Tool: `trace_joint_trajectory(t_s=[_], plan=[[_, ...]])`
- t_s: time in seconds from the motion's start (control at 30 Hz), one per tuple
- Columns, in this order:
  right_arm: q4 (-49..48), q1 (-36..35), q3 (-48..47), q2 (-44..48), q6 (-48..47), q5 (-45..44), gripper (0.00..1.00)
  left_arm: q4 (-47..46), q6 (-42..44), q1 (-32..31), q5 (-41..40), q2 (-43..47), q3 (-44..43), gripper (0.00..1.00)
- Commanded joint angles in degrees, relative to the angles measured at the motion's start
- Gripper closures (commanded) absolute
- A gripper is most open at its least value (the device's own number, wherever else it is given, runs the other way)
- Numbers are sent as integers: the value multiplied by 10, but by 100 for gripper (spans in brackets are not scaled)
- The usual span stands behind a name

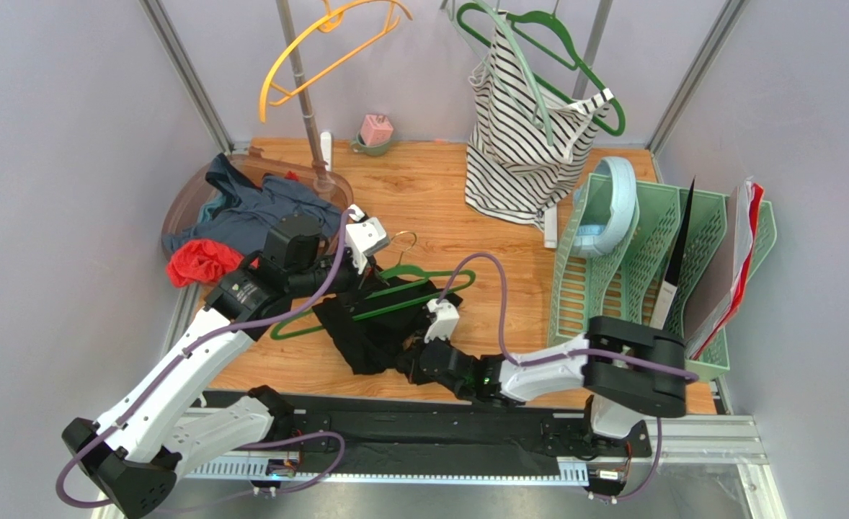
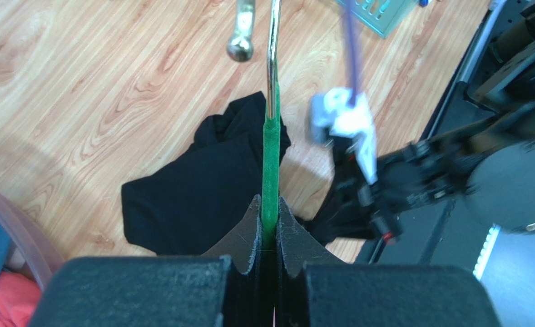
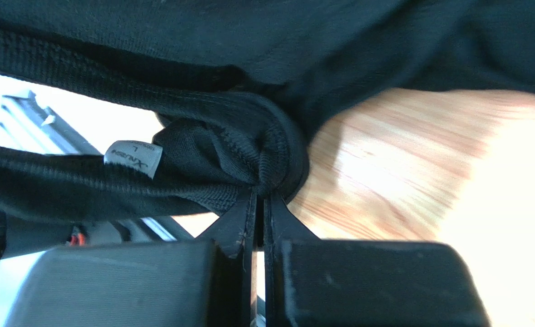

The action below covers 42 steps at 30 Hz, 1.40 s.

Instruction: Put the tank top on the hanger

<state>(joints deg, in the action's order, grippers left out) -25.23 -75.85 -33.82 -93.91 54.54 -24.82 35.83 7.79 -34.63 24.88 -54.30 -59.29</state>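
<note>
The dark green hanger [image 1: 418, 290] is held tilted well above the wooden table, with its metal hook [image 1: 402, 238] pointing to the back. My left gripper [image 1: 341, 282] is shut on its left side; the left wrist view shows the hanger edge-on [image 2: 271, 157] between the fingertips [image 2: 255, 221]. The black tank top [image 1: 362, 330] lies crumpled under and in front of the hanger, and also shows in the left wrist view [image 2: 188, 197]. My right gripper [image 1: 418, 351] is shut on a bunched seam of the tank top [image 3: 250, 41], near its white size label [image 3: 134, 155].
A black-and-white striped top [image 1: 521, 135] hangs on a green hanger at the back. A yellow-orange hanger [image 1: 321, 54] hangs on a pole [image 1: 304, 103]. A blue-grey garment [image 1: 261, 205] and a red cloth [image 1: 201, 262] lie at the left. A mint-green rack [image 1: 656, 260] stands at the right.
</note>
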Motion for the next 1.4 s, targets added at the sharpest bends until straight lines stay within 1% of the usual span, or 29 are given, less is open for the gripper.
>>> trace_joint_trajectory(t_s=[0.0,0.03,0.07,0.1,0.13,0.17,0.2,0.23,0.27,0.37,0.4,0.47,0.5,0.57,0.6,0.63,0.67,0.7,0.77,0.8,0.83,0.87,0.93,0.97,1.03,1.13,1.17,1.37], plan=[[81,-5,56,130,-16,-120,100,-15,-7,0,-19,18,-2,100],[103,-5,67,185,-8,-133,100,-16,-7,0,-29,18,-2,100],[155,-5,76,212,-3,-146,100,-15,-7,0,-34,18,-3,100],[185,-9,89,245,-3,-176,100,-14,-7,0,-41,18,-3,100],[217,-11,89,299,-4,-195,100,-12,-8,0,-47,17,-5,100],[286,-11,87,331,-8,-211,100,-11,-7,0,-51,17,-6,100],[315,-11,78,355,-20,-246,100,-10,-8,0,-54,17,-6,100],[342,-10,72,378,-28,-262,100,-10,-8,0,-58,17,-6,100],[380,-10,66,423,-36,-277,100,-10,-8,0,-59,17,-5,100],[432,-12,52,473,-58,-291,100,-17,-13,0,-52,17,-1,100],[440,-14,53,478,-57,-277,100,-22,-15,0,-47,17,0,100],[469,-17,65,472,-21,-253,100,-27,-21,0,-22,12,1,100],[475,-20,70,456,-8,-221,100,-32,-23,-1,-15,10,2,100],[486,-32,82,434,49,-199,100,-33,-26,-6,-4,-3,2,100],[486,-52,84,415,64,-189,100,-33,-26,-13,-4,-6,1,100],[486,-65,82,405,73,-189,96,-32,-25,-17,-4,-12,0,100],[492,-76,75,397,85,-192,81,-31,-26,-18,-3,-14,0,100],[502,-96,64,390,86,-203,68,-31,-23,-22,-3,-14,0,100],[535,-106,43,378,87,-218,46,-31,-23,-24,-2,-12,1,100],[534,-107,29,383,70,-224,42,-32,-23,-25,-2,-13,3,100],[521,-107,28,398,45,-223,40,-32,-23,-25,-3,-12,2,100],[487,-107,29,408,26,-223,39,-31,-23,-26,-1,-12,2,100],[446,-101,44,430,-21,-221,37,-32,-23,-29,1,-14,2,100],[409,-95,48,432,-33,-212,37,-31,-23,-31,2,-15,3,100],[384,-81,60,427,-46,-193,36,-31,-22,-35,0,-17,2,100],[339,-76,67,394,-48,-168,36,-31,-20,-40,-2,-18,3,100],[309,-76,68,384,-48,-163,35,-31,-19,-42,-3,-17,4,100],[203,-75,33,264,-37,-114,34,-28,-18,-48,-8,-21,3,100]])
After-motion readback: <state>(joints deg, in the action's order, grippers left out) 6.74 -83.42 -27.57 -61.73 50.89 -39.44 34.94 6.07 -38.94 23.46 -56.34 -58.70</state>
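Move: The right hand is down on the front of the table, still shut on a bunched edge of the black tank top, whose body spreads about 8 cm ahead and 4 cm to its left, at table height. The green hanger's right end hangs some 9 cm ahead, 13 cm to the right and 16 cm up. The left hand still grips the hanger near its neck: that right end is about 16 cm to its right, 2 cm back and 6 cm below, the tank top roughly 22 cm below, 3 cm ahead and 2 cm right. With its fingers shut, the right hand sweeps quickly off to the right by about 15 cm while rising some 10, turning clockwise, then sinks and draws back a little, its left side rolling down as the fingers open wide, no longer holding the tank top. It then lifts slightly and comes back left about 5 cm towards the cloth with the fingers open, while the left hand keeps its pinch on the hanger, making a small forward-left shift and ending a couple of centimetres right, back and lower than it began. ##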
